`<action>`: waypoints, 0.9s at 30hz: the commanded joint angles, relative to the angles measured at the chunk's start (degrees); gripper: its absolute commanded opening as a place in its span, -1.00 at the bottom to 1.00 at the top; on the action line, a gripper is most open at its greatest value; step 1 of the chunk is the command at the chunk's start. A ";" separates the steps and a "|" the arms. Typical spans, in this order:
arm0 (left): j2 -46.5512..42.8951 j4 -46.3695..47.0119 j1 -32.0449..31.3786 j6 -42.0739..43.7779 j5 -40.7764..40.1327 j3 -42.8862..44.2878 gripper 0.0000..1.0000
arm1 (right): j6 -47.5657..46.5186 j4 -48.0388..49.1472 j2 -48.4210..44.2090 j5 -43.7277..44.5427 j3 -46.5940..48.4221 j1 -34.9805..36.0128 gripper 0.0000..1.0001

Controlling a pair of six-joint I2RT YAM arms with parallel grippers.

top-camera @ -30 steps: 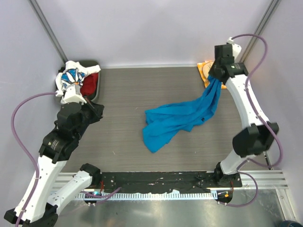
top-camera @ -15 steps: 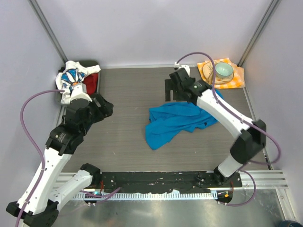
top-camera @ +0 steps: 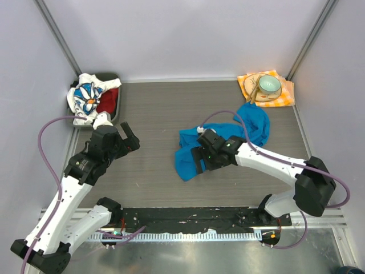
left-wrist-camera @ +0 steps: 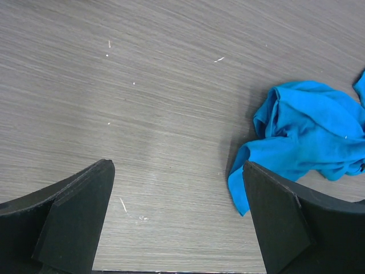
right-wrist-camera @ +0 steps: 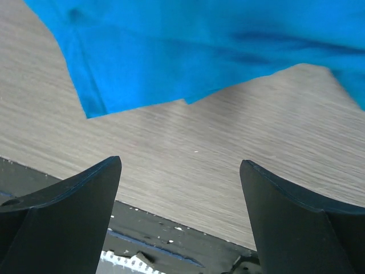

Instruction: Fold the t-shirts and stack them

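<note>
The bright blue t-shirt (top-camera: pixel 251 123) lies crumpled in the middle of the table, also seen in the left wrist view (left-wrist-camera: pixel 311 128) and the right wrist view (right-wrist-camera: pixel 188 51). The white daisy-print t-shirt (top-camera: pixel 85 96) and the red t-shirt (top-camera: pixel 109 100) sit in a dark bin (top-camera: pixel 118 109) at the back left. My left gripper (top-camera: pixel 130 140) hangs open over bare table (left-wrist-camera: pixel 179 211), left of the blue shirt. My right gripper (top-camera: pixel 199 160) is open just over the blue shirt's near edge (right-wrist-camera: pixel 179 194), with nothing between its fingers.
An orange-and-white checked napkin (top-camera: pixel 285 91) with a plate and a pale green bowl (top-camera: pixel 269 84) lies at the back right. A black rail (top-camera: pixel 188 217) runs along the table's near edge. Walls enclose the table.
The right gripper let go of the blue shirt, which dropped flat, and swung from the back right to the shirt's near edge. The left gripper opened and moved lower.
</note>
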 commanded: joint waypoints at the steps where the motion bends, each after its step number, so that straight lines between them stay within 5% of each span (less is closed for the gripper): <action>1: 0.40 1.18 0.34 -1.57 0.09 -0.77 0.99 | 2.51 7.21 4.49 -3.78 0.71 5.21 0.82; 10: 0.58 1.54 0.34 -1.13 -0.26 -0.94 1.00 | 2.25 9.41 15.67 -2.64 6.41 13.57 0.79; 27: 1.46 3.03 0.26 -0.34 -0.43 -1.82 1.00 | -1.35 4.58 23.06 3.07 15.29 15.60 0.75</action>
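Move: The t-shirt's near corner lies about 10 cm to the right hand's left, some 4 cm back and 9 cm below it. The shirt's bunched far end is about 15 cm ahead of this hand and 15 cm to its right; the plate with the bowl sits about 31 cm ahead and 21 cm right. From the idle left hand, the near corner is roughly 19 cm right, 8 cm back and 22 cm below. The open right hand sweeps 11 cm left to the t-shirt's near corner, sinking and drawing back, then rises slightly. ##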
